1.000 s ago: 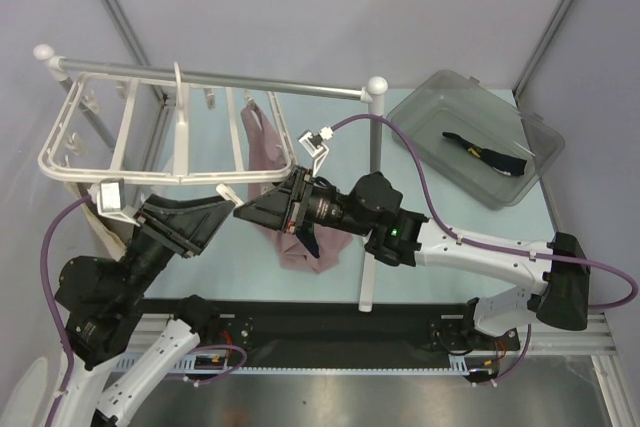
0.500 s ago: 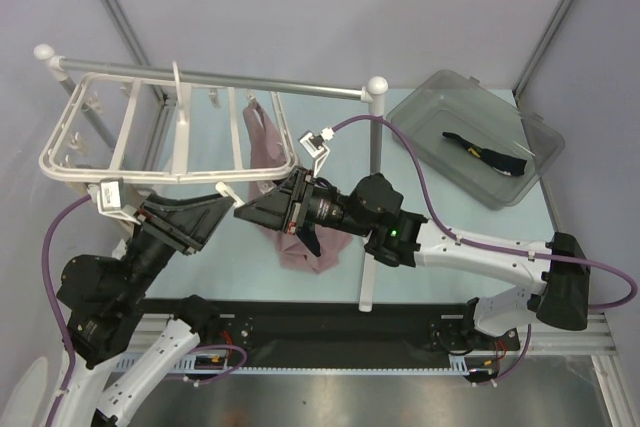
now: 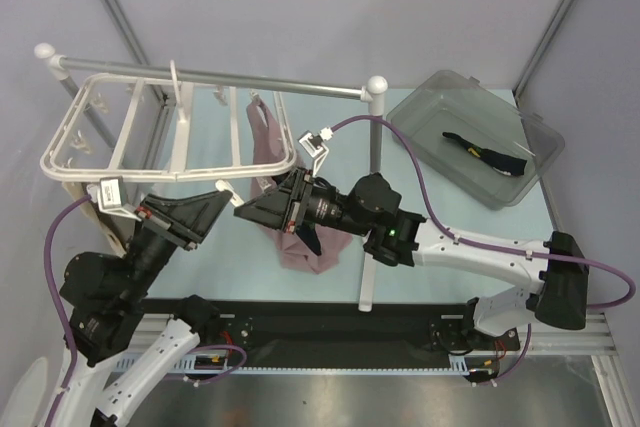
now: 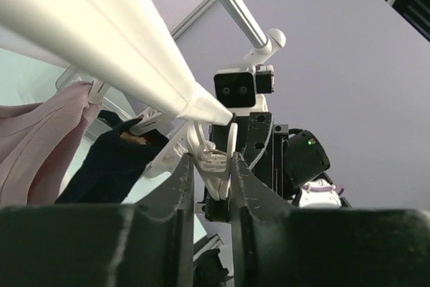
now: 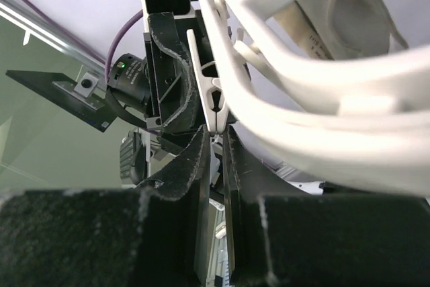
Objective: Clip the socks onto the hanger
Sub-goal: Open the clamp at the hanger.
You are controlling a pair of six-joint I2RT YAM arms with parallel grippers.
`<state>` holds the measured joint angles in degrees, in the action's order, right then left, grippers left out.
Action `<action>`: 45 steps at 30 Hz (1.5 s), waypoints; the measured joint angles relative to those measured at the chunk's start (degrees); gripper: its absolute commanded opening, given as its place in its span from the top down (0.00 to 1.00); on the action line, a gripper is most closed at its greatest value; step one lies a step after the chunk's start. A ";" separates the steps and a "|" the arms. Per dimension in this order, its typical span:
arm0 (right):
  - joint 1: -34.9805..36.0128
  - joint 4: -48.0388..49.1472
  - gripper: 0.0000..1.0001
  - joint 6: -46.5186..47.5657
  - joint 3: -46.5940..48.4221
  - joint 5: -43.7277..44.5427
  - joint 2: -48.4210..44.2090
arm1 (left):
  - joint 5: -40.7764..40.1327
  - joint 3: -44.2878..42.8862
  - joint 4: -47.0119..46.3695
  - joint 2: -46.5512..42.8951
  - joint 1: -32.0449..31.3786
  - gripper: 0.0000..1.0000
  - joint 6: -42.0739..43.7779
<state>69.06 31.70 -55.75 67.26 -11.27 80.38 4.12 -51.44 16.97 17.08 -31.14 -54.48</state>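
Observation:
The white hanger (image 3: 120, 172) hangs from the rail at the left. My left gripper (image 3: 222, 190) reaches up to its near right corner, and in the left wrist view its jaws (image 4: 209, 159) press both sides of a small white clip (image 4: 213, 162). My right gripper (image 3: 240, 212) faces it from the right with its jaws nearly together, and its tips (image 5: 216, 131) meet that clip's (image 5: 213, 99) other end. One dark sock (image 4: 107, 166) hangs under the right gripper, with its top edge by the clip. A second sock (image 3: 485, 155) lies in the bin.
A pink cloth (image 3: 262, 142) hangs from the hanger's right side, behind both grippers. The silver rail stand (image 3: 300, 90) with white knobs spans the back, one post just right of the right wrist. The clear bin (image 3: 440, 97) sits at the back right. A beige cloth (image 5: 349, 11) hangs nearby.
My left gripper's jaws have closed in onto the clip. The hanger's near edge has risen slightly. The dark sock under the right gripper shows less than before.

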 measured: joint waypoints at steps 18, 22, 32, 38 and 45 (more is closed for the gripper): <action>1.68 -10.43 0.42 7.23 -2.45 0.09 -4.55 | -1.81 -1.84 6.32 1.77 -0.04 1.00 0.52; 1.70 -11.45 0.46 11.19 -2.34 0.46 -7.04 | -2.08 -2.64 7.96 1.77 -0.04 1.00 0.48; 2.10 -11.43 0.42 13.14 1.11 0.94 -1.95 | -2.05 -4.20 10.62 1.75 -0.04 1.00 -0.74; 3.15 -14.64 0.42 15.54 1.22 2.91 -1.92 | -2.08 -4.20 10.80 1.60 -0.04 1.00 -0.96; 7.04 -31.34 0.41 26.27 1.73 11.08 -10.45 | -2.36 -4.20 11.96 0.96 -0.04 1.00 -0.31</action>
<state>76.09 0.36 -29.47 68.99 -0.19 69.93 1.76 -55.64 28.93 18.04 -31.18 -54.78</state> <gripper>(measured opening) 0.588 0.071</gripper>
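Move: The clamp is already between both my grippers under the hanger's near rail: its middle is about 1 cm ahead and 1 cm right of my left hand, and about 1 cm ahead and 1 cm left of my right. From my left hand, the rail's right corner is some 8 cm right, 4 cm ahead and a touch higher; the clipped dark sock hangs about 9 cm right, 3 cm ahead and 8 cm lower. The pink cloth hangs roughly 9 cm right, 10 cm ahead and 15 cm below it. I first squeeze my left fingers nearly shut on the clamp's handles and keep that pinch, easing about 2 cm down with a slight downward tip. Once they have closed, I open my right fingers wide to let go of the clamp's other end, then draw that hand down about 5 cm, wavering sideways before it swings 4 cm right and a little back, fingertips tipping down some 25 degrees. ##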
